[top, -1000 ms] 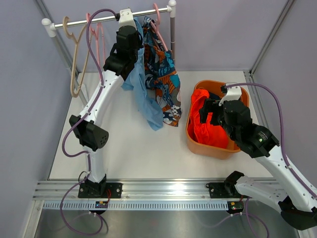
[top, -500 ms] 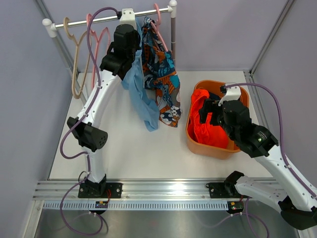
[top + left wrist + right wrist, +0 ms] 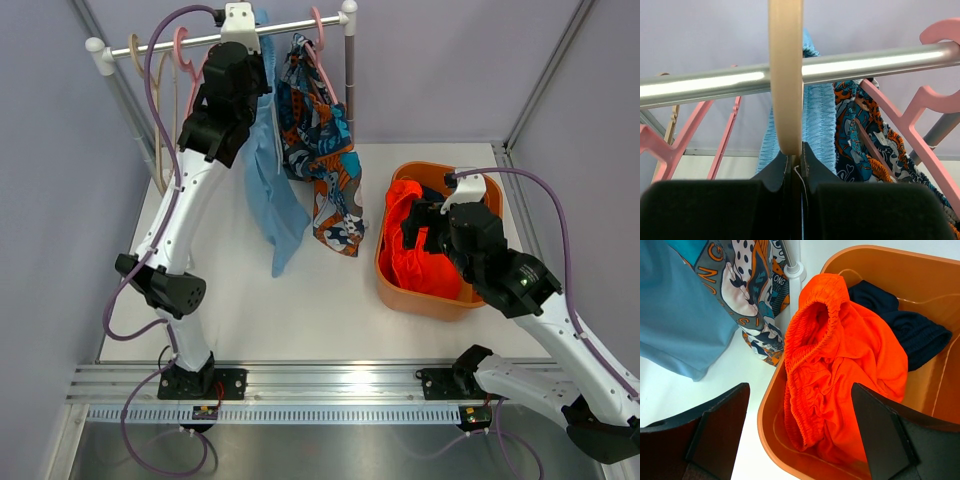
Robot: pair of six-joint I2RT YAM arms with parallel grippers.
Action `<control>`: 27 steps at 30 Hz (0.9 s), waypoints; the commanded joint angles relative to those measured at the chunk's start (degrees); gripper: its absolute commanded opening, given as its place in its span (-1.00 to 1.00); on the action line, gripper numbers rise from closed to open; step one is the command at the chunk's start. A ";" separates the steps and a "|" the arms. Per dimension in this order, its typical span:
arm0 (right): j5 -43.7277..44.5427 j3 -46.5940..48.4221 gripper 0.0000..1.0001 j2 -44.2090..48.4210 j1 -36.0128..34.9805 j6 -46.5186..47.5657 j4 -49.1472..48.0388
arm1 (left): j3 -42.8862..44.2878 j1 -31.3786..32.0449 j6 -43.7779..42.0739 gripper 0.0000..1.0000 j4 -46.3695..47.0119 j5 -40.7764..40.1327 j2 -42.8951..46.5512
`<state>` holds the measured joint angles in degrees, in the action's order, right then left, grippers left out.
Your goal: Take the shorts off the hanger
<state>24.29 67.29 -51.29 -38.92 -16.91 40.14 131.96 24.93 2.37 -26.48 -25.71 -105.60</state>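
Note:
My left gripper [image 3: 232,95] is raised to the metal rail [image 3: 300,24] and is shut on a beige hanger [image 3: 785,75] whose hook lies over the rail [image 3: 880,61]. The light blue shorts [image 3: 268,195] hang from it, and their waistband shows in the left wrist view [image 3: 819,117]. The multicolour print shorts [image 3: 320,150] hang on a pink hanger [image 3: 900,135] just to the right. The orange-red shorts [image 3: 840,365] and the dark navy shorts [image 3: 905,325] lie in an orange basket [image 3: 440,300]. My right gripper [image 3: 800,425] is open and empty above the basket.
An empty pink hanger [image 3: 185,55] and another beige hanger [image 3: 160,140] hang at the rail's left end. The rail's upright post [image 3: 347,60] stands behind the multicolour shorts. Grey walls close in the white table [image 3: 230,310] on three sides.
My left gripper has risen and moved left towards the rail, carrying the hanger. The light blue shorts have swung left with it. The right arm has not moved.

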 commanded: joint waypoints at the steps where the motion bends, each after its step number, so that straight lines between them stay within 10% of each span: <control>1: -0.48 -0.23 0.82 0.49 0.33 -0.58 -2.00 | 0.93 -0.23 -0.70 -1.00 4.69 1.02 3.21; 27: -16.13 10.49 0.73 -9.87 -6.68 -1.82 -5.78 | -36.58 6.10 3.08 -1.00 -19.22 25.18 41.69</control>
<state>10.41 73.30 -58.65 -41.21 -18.65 37.74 98.19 30.57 5.85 -46.94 -6.87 -68.49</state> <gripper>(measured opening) 0.868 0.064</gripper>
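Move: The left hand already grips the wooden hanger holding the light blue shorts; the open space it is bound for lies about 20 cm back and 7 cm lower. Roughly level with it ahead, the patterned shorts hang some 11 cm to its right and 20 cm below, a pink hanger 12 cm left and 8 cm below. From the right hand the blue shorts hang about 22 cm ahead, 30 cm left; the orange bin is 5 cm ahead, 7 cm right, 20 cm below. Left hand, still gripping, draws the hanger back some 20 cm and down; the right swings left towards it. ##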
